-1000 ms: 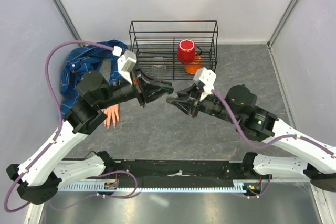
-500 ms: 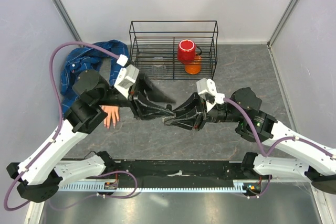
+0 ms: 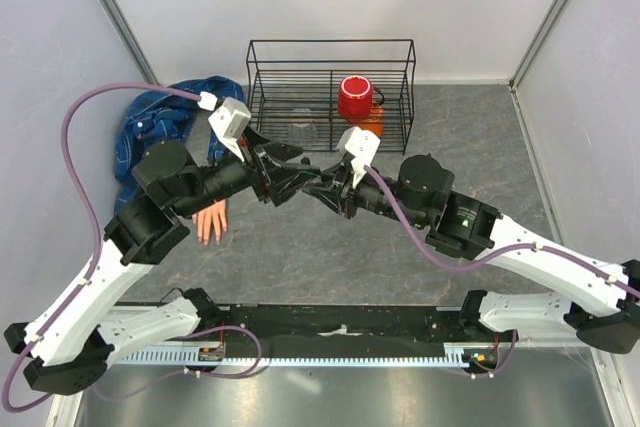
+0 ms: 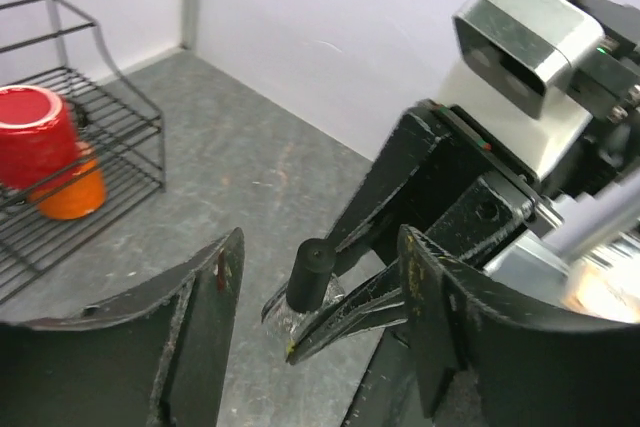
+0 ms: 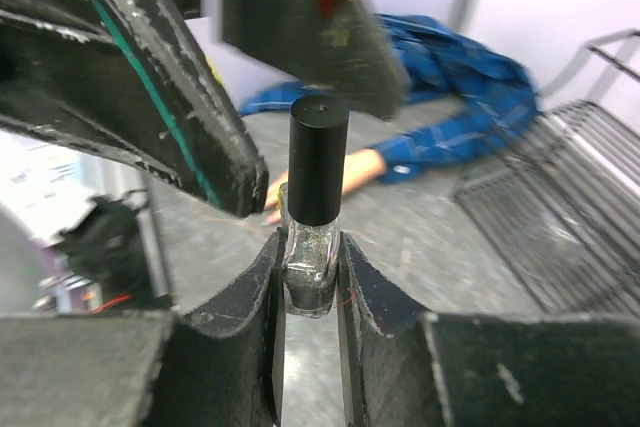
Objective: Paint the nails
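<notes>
My right gripper (image 5: 308, 247) is shut on a tiny glass bottle (image 5: 308, 269) with a tall black cap, held upright above the table. My left gripper (image 4: 320, 247) is open, one finger on each side of the bottle's cap (image 4: 312, 275) and not touching it. The two grippers meet mid-table (image 3: 318, 185) in front of the rack. The peach fake hand (image 3: 210, 221) lies flat at the left, its blue plaid sleeve (image 3: 160, 127) running to the back wall. Its nails (image 3: 208, 239) are too small to make out. The hand (image 5: 352, 171) shows blurred behind the bottle.
A black wire rack (image 3: 330, 45) stands at the back, holding an upturned red cup (image 3: 355, 97), an orange object (image 3: 368, 128) and a clear glass (image 3: 300, 132). White walls close in both sides. The arms' base rail runs along the near edge.
My left gripper has gone from shut to open. Both grippers dipped toward the near side, then came back up together, and the right arm has reached further left.
</notes>
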Tool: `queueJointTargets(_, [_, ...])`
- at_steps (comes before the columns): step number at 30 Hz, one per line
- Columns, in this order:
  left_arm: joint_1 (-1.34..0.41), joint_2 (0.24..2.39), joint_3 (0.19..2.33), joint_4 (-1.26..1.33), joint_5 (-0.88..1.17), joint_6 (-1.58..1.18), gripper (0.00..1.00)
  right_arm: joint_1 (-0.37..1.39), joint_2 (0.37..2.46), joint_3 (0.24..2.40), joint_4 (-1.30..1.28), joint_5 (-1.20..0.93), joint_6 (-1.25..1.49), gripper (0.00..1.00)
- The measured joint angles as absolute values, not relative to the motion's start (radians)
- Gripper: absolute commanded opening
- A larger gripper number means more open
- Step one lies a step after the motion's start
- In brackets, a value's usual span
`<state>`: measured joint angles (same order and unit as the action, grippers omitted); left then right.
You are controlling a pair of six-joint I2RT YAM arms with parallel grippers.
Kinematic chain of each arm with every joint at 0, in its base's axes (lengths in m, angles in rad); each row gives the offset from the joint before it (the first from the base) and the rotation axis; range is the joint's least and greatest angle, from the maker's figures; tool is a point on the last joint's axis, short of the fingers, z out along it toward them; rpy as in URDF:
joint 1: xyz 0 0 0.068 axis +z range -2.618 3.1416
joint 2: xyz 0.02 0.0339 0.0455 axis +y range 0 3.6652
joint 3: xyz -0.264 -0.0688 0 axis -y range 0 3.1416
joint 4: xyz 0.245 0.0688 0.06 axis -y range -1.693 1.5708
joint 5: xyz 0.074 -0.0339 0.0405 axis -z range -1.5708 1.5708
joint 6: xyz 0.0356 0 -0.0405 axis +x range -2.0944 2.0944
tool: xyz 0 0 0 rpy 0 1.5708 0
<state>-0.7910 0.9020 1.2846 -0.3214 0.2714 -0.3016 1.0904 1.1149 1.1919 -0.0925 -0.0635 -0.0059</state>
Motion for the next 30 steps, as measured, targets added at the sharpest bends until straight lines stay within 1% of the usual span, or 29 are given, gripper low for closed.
queueJointTargets(1, [-0.791, 0.904, 1.287, -0.325, 0.253, -0.31, 0.57, 1.09, 1.12, 1.196, -0.096, -0.039, -0.01, 0.0])
queueJointTargets(2, [-0.791, 0.91, 1.291, -0.332, 0.233, -0.318, 0.55, 1.09, 1.124, 1.2, -0.101, -0.01, -0.014, 0.0])
queueJointTargets(5, [-0.791, 0.936, 1.296, -0.352, 0.198, -0.336, 0.53, 1.09, 1.127, 1.208, -0.117, 0.049, -0.022, 0.0])
queueJointTargets(11, [-0.791, 0.99, 1.297, -0.369, 0.186, -0.354, 0.43, 1.09, 1.126, 1.213, -0.13, 0.092, -0.024, 0.0])
queueJointTargets(14, [-0.791, 0.996, 1.297, -0.364, 0.199, -0.36, 0.24, 1.09, 1.125, 1.213, -0.14, 0.095, -0.023, 0.0])
queueJointTargets(15, [-0.792, 0.996, 1.297, -0.359, 0.214, -0.362, 0.09, 1.089, 1.124, 1.213, -0.143, 0.093, -0.023, 0.0])
queueJointTargets(16, [-0.792, 0.996, 1.297, -0.357, 0.22, -0.358, 0.03, 1.089, 1.121, 1.213, -0.145, 0.09, -0.023, 0.0])
queueJointTargets(19, [-0.791, 0.994, 1.293, -0.332, 0.273, -0.345, 0.02, 1.088, 1.096, 1.213, -0.154, 0.072, -0.022, 0.0])
queueJointTargets(21, [-0.786, 0.984, 1.277, -0.286, 0.35, -0.33, 0.02, 1.082, 1.07, 1.213, -0.163, 0.016, -0.025, 0.0])
queueJointTargets(25, [-0.767, 0.954, 1.207, -0.143, 0.618, -0.328, 0.02, 1.069, 0.992, 1.178, -0.158, -0.218, -0.004, 0.0])
queueJointTargets(28, [-0.761, 0.944, 1.158, 0.018, 0.844, -0.377, 0.02, 1.069, 0.956, 1.153, -0.116, -0.393, 0.061, 0.0])
queueJointTargets(30, [-0.762, 0.945, 1.14, 0.106, 0.942, -0.414, 0.04, 1.069, 0.948, 1.141, -0.079, -0.477, 0.097, 0.0])
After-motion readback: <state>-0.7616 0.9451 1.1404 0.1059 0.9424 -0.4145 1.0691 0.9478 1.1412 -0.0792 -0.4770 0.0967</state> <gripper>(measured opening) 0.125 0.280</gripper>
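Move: The black cap of the nail polish stands about 3 cm below my open left fingers and 1 cm to their right, level with them fore and aft. The glass bottle under it, some 6 cm below my left hand, is already pinched in my right fingertips. From my right hand the cap is 3 cm above and 1 cm to the left. The fake hand lies on the table, roughly 24 cm left of my left hand, 11 cm ahead and 35 cm below. I lower my open left hand about 3 cm around the cap while both hands ease forward a little, then pinch the cap. Holding cap and bottle, I swing both hands back towards my base some 11 cm and a few centimetres up, my left turning about 40 degrees clockwise and my right, still gripping the glass, about 30 counter-clockwise. ##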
